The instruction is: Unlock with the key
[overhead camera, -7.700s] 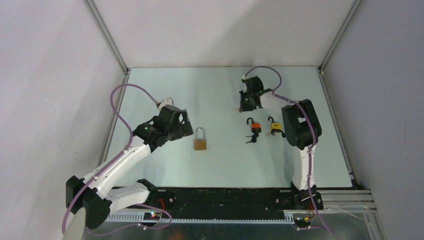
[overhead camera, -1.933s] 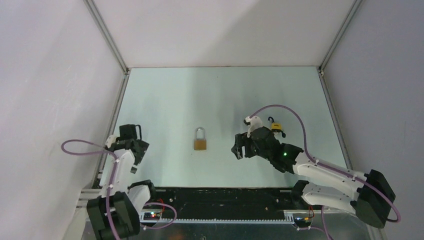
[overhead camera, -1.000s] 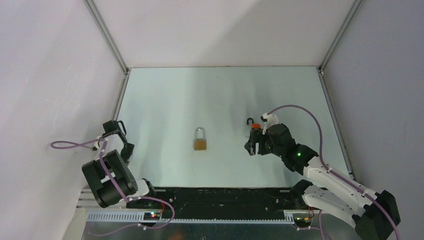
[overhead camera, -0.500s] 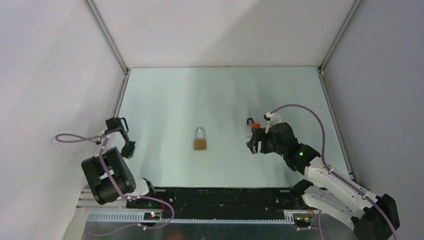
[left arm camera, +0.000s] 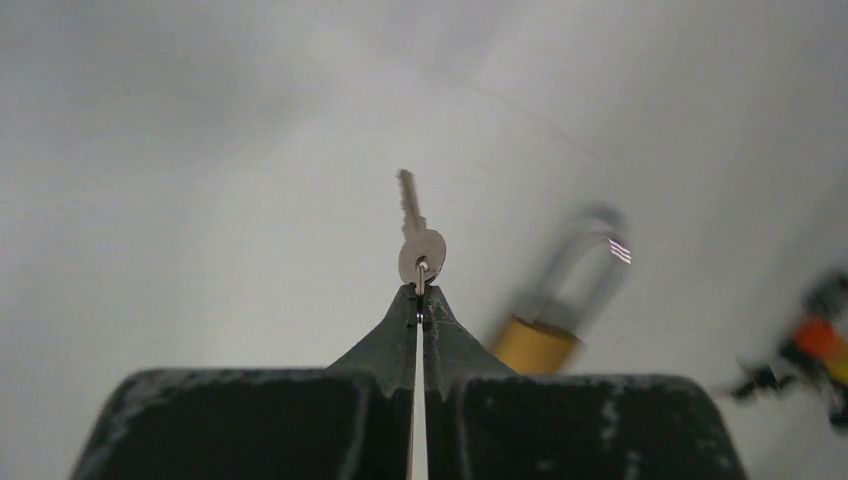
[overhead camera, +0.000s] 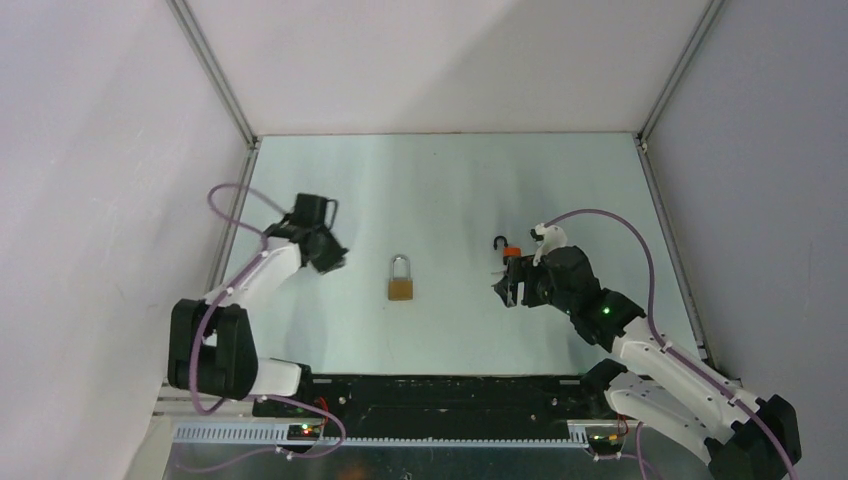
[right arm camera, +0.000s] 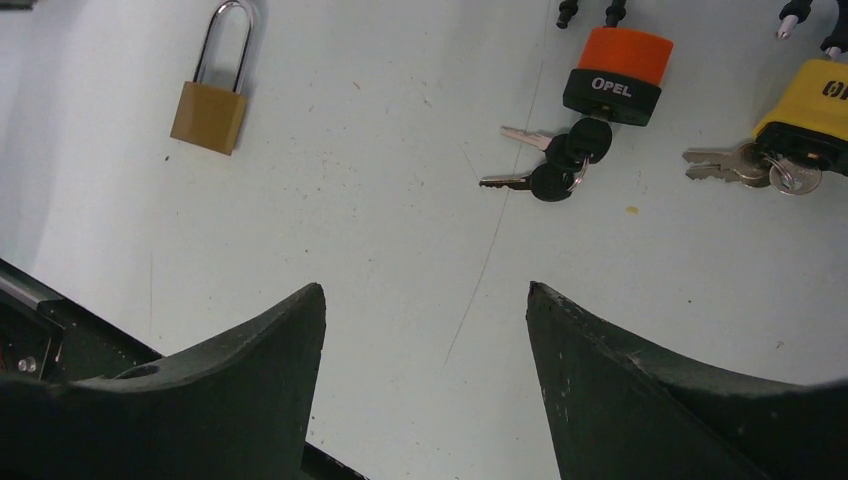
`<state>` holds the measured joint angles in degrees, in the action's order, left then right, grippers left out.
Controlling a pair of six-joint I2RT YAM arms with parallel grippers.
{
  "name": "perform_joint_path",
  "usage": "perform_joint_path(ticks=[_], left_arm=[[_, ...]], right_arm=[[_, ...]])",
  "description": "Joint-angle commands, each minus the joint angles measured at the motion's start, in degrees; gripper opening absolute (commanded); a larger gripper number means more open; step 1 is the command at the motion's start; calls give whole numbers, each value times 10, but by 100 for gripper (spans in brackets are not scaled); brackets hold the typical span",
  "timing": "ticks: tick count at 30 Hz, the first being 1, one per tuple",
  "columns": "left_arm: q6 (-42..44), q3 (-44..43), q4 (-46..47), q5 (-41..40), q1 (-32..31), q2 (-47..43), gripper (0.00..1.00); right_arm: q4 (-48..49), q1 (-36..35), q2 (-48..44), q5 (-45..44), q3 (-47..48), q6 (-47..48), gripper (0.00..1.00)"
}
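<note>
A brass padlock (overhead camera: 401, 281) with its silver shackle closed lies in the middle of the table; the wrist views show it too, blurred as padlock (left arm camera: 560, 310) and sharp as padlock (right arm camera: 212, 97). My left gripper (overhead camera: 327, 252) hovers to its left, shut on the ring of a silver key (left arm camera: 417, 240) that sticks out past the fingertips, blade pointing away. My right gripper (right arm camera: 425, 290) stands open above the table right of the padlock, nothing between its fingers.
An orange padlock (right arm camera: 618, 65) with black keys (right arm camera: 560, 165) lies right of centre, its shackle open. A yellow padlock (right arm camera: 815, 108) with silver keys (right arm camera: 735, 162) lies beside it. The right arm (overhead camera: 640, 340) covers the orange one partly and the yellow one fully from above. Walls enclose the table.
My left arm has swung from the table's near left edge out towards the brass padlock, and its gripper has shut on the key. The right gripper has moved across the table, risen and opened.
</note>
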<state>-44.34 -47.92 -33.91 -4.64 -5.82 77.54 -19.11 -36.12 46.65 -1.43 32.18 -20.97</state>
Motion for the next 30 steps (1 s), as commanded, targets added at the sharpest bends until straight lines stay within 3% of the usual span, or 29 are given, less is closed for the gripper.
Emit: perform_joint_path(ticks=[1, 9, 18, 22, 30], left_arm=[[23, -94, 8, 79, -150, 21, 0], [66, -234, 14, 137, -351, 148, 0], [128, -226, 15, 144, -438, 241, 1], [139, -180, 14, 126, -467, 232, 9], [130, -136, 14, 105, -521, 167, 44]], right_arm=[[1, 2, -16, -6, 1, -10, 77], [-17, 2, -28, -12, 1, -26, 77], [-38, -2, -25, -5, 1, -41, 76], [-38, -8, -9, 2, 1, -52, 76], [-35, -44, 37, -6, 3, -96, 76]])
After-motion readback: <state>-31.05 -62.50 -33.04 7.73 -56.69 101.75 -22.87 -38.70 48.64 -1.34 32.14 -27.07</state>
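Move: The left hand holds the small silver keys some 6 cm above the table; the bare spot they are taken to lies about 28 cm to its right and 11 cm back. The brass padlock lies roughly 16 cm to its right and 2 cm back, and the black keys at the orange lock some 43 cm right and about level with it. From the right hand, that spot is about 13 cm left, 3 cm back and 13 cm below. Sweeping fast to the right, the left hand carries the keys in an arc over the brass padlock, rising about 7 cm, then dips almost to the table and draws back towards the base, ending some 27 cm right and 14 cm back. It turns nearly 70 degrees clockwise, and near the end its fingers open and let go of the keys. The right hand, open and empty, eases back and down about 2 cm. ##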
